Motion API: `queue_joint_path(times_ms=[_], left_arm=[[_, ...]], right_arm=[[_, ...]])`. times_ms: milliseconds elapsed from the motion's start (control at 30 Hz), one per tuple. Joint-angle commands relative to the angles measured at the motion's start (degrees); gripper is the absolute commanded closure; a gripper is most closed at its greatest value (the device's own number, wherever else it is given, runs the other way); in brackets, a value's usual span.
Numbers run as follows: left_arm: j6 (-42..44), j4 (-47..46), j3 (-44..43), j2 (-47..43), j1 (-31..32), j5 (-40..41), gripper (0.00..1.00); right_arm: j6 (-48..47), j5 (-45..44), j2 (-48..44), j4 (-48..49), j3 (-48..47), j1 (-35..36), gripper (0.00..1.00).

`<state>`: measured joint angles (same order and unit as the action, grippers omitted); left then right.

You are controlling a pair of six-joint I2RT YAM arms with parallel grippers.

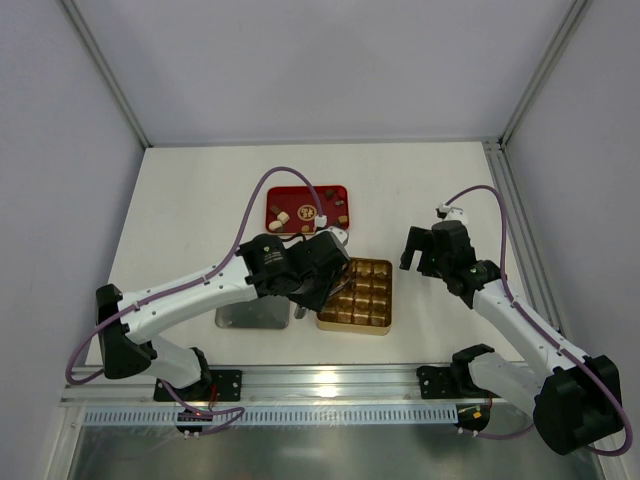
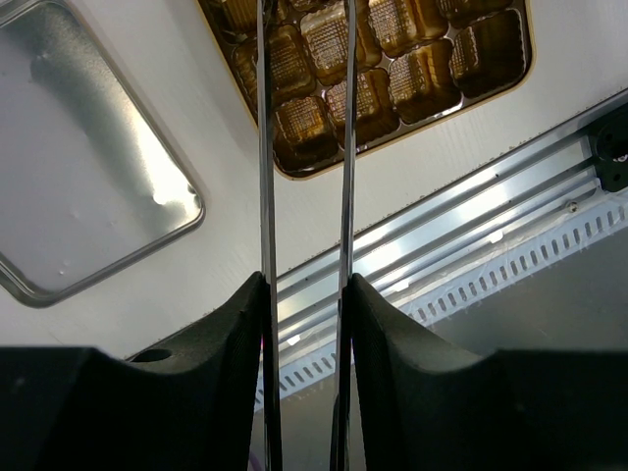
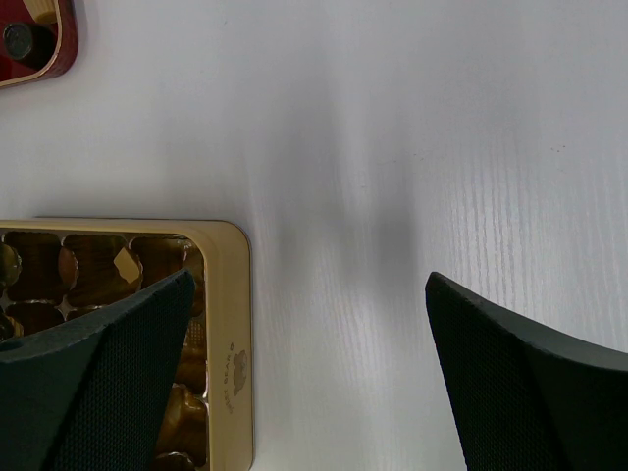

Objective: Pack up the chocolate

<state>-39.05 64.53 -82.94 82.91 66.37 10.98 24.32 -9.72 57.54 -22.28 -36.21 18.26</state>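
Observation:
Chocolate pieces (image 1: 283, 216), cream and dark brown, lie in the red tray (image 1: 307, 190) at the back. One dark piece (image 3: 20, 39) shows in the right wrist view. The gold tin (image 1: 388, 300) lies in front of the tray, and some cells in its back row hold pieces. My left gripper (image 1: 325, 262) hovers over the tin's left side. It (image 2: 304, 280) is shut on thin metal tweezers (image 2: 263, 147), whose tips run out of view. My right gripper (image 1: 425, 250) is open and empty (image 3: 309, 285), above bare table just right of the tin's rim (image 3: 235, 324).
The silver tin lid (image 1: 255, 312) lies upside down left of the gold tin; it also shows in the left wrist view (image 2: 88, 167). An aluminium rail (image 1: 330, 385) runs along the near table edge. Grey walls enclose the table on three sides.

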Motion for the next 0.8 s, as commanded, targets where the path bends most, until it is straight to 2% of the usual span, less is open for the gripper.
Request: queue_joint_path(times_ms=[0,267,467,767], left_arm=[[-0.2,-0.8,-2.0,-0.8,0.3,1.7,0.63],[1.9,1.1,-8.8,-1.4,-1.1,7.2,0.62],[6.9,0.2,-12.9,1.8,-8.6,6.6,0.61],[14.3,-2.0,-21.6,12.8,-20.5,3.7,0.61]], right_arm=[[0.3,-0.5,-0.2,1.5,-1.1,-0.1,0.0],[-0.2,-0.4,-0.1,1.0,-1.9,-0.1,0.0],[-0.7,-0.1,-0.1,0.7,-1.9,-0.1,0.0],[-0.9,0.2,-0.4,0.5,-1.5,-0.1,0.0]])
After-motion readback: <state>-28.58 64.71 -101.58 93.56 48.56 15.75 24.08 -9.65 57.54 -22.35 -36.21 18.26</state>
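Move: The left hand, gripping tweezers over the chocolate box's left side, has the red tray of chocolates about 22 cm ahead, 4 cm left and some 15 cm below. The gold box's middle is roughly 4 cm ahead and 5 cm right, equally low; the metal tray lies about 5 cm ahead and 15 cm left. From the right hand, the red tray is some 8 cm ahead and 23 cm left. Left hand, still gripping the tweezers, lifts from the box, then swings about 14 cm forward towards the red tray. ##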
